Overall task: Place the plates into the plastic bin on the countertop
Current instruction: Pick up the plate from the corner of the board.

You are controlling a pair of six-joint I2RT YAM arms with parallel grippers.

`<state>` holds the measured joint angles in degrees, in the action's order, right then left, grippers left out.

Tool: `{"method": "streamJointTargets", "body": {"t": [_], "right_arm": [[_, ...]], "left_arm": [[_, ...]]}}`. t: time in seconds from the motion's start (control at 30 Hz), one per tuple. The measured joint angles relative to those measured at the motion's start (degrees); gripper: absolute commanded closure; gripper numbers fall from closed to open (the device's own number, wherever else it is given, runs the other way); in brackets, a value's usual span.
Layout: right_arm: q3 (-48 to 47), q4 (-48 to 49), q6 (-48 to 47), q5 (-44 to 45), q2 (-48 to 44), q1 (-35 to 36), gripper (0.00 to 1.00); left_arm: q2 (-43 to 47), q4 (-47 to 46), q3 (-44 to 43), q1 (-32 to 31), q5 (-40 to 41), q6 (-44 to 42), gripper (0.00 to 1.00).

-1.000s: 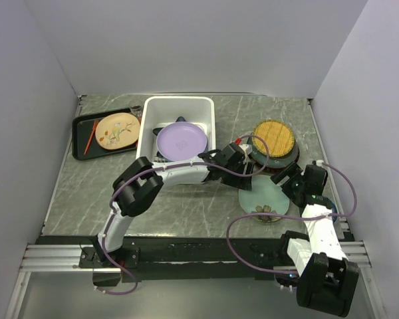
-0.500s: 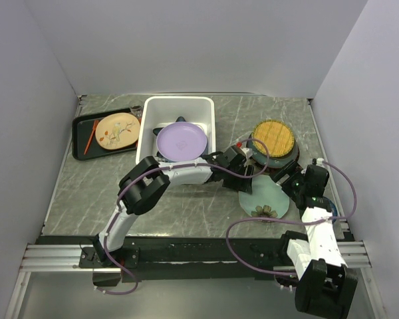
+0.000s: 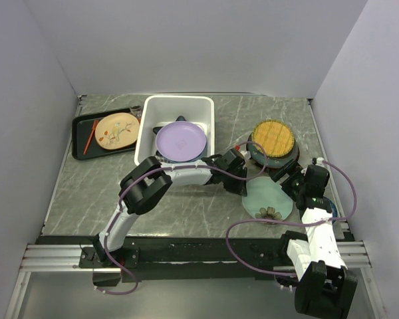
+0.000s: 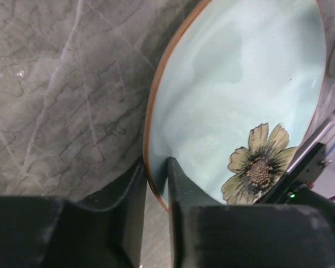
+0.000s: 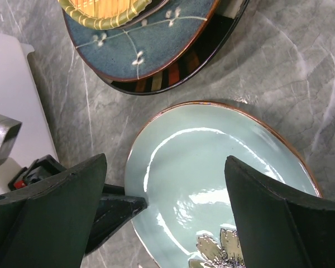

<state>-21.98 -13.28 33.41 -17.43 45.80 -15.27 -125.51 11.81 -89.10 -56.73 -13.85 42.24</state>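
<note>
A pale green plate (image 3: 267, 198) with a flower painted on it lies on the countertop (image 3: 186, 206) right of centre. My left gripper (image 3: 244, 184) is shut on its left rim; in the left wrist view the rim sits pinched between the two fingers of the gripper (image 4: 155, 187), with the pale green plate (image 4: 240, 84) spreading beyond. My right gripper (image 5: 167, 215) hangs open over the same plate (image 5: 212, 162), touching nothing. The white plastic bin (image 3: 149, 109) holds a lavender plate (image 3: 181, 141) lying on a blue star-shaped one (image 3: 180, 121).
A stack of plates stands at the back right: a yellow woven plate (image 3: 274, 136) on a dark teal plate (image 5: 151, 44) on a dark striped one (image 5: 184, 70). A black tray (image 3: 80, 133) at the back left carries a tan plate (image 3: 117, 129) and red chopsticks (image 3: 89, 136).
My left gripper has slid down onto the pale green plate's rim and closed on it. The plate has shifted slightly right. The right gripper stays open.
</note>
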Motion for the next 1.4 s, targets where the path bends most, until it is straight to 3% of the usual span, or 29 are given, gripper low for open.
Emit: {"method": "streamJointTargets", "body": {"t": [0.2,0.63,1.4], "right_arm": [[0.0,0.0,0.0,-0.1,0.0,0.0,0.07],[0.0,0.1,0.0,-0.3,0.0,0.0,0.07],[0.7,0.2,-0.1,-0.8,-0.8,0.0,0.07]], "left_arm": [[-0.1,-2.8,0.4,0.5,-0.9,2.8,0.99],[0.1,-2.0,-0.2,0.8,-0.9,3.7,0.99],[5.3,7.0,-1.9,1.4,4.0,0.2,0.99]]}}
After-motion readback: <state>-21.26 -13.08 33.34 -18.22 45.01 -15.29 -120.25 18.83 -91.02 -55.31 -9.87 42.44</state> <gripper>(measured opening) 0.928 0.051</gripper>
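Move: The green flower plate reaches away to the left hand's right: its middle is about 9 cm right, 2 cm back and a centimetre below, with its left rim already between the half-open fingers. Beyond, the plate stack with the yellow basket stands some 16 cm ahead and 11 cm right of the left hand; the bin's middle is roughly 20 cm ahead and 25 cm left. From the idle right hand the flower plate's middle lies about 5 cm left, 5 cm back and 6 cm below. The flower plate's left rim is pinched as the left fingers close fully on it, one on the upper face and one outside and under, the hand nudging barely a centimetre to the right. After a brief hold the hand draws the rim up some 3 cm and about 2.5 cm left towards the bin, easing slightly forward, grip kept and wrist nearly unturned. ##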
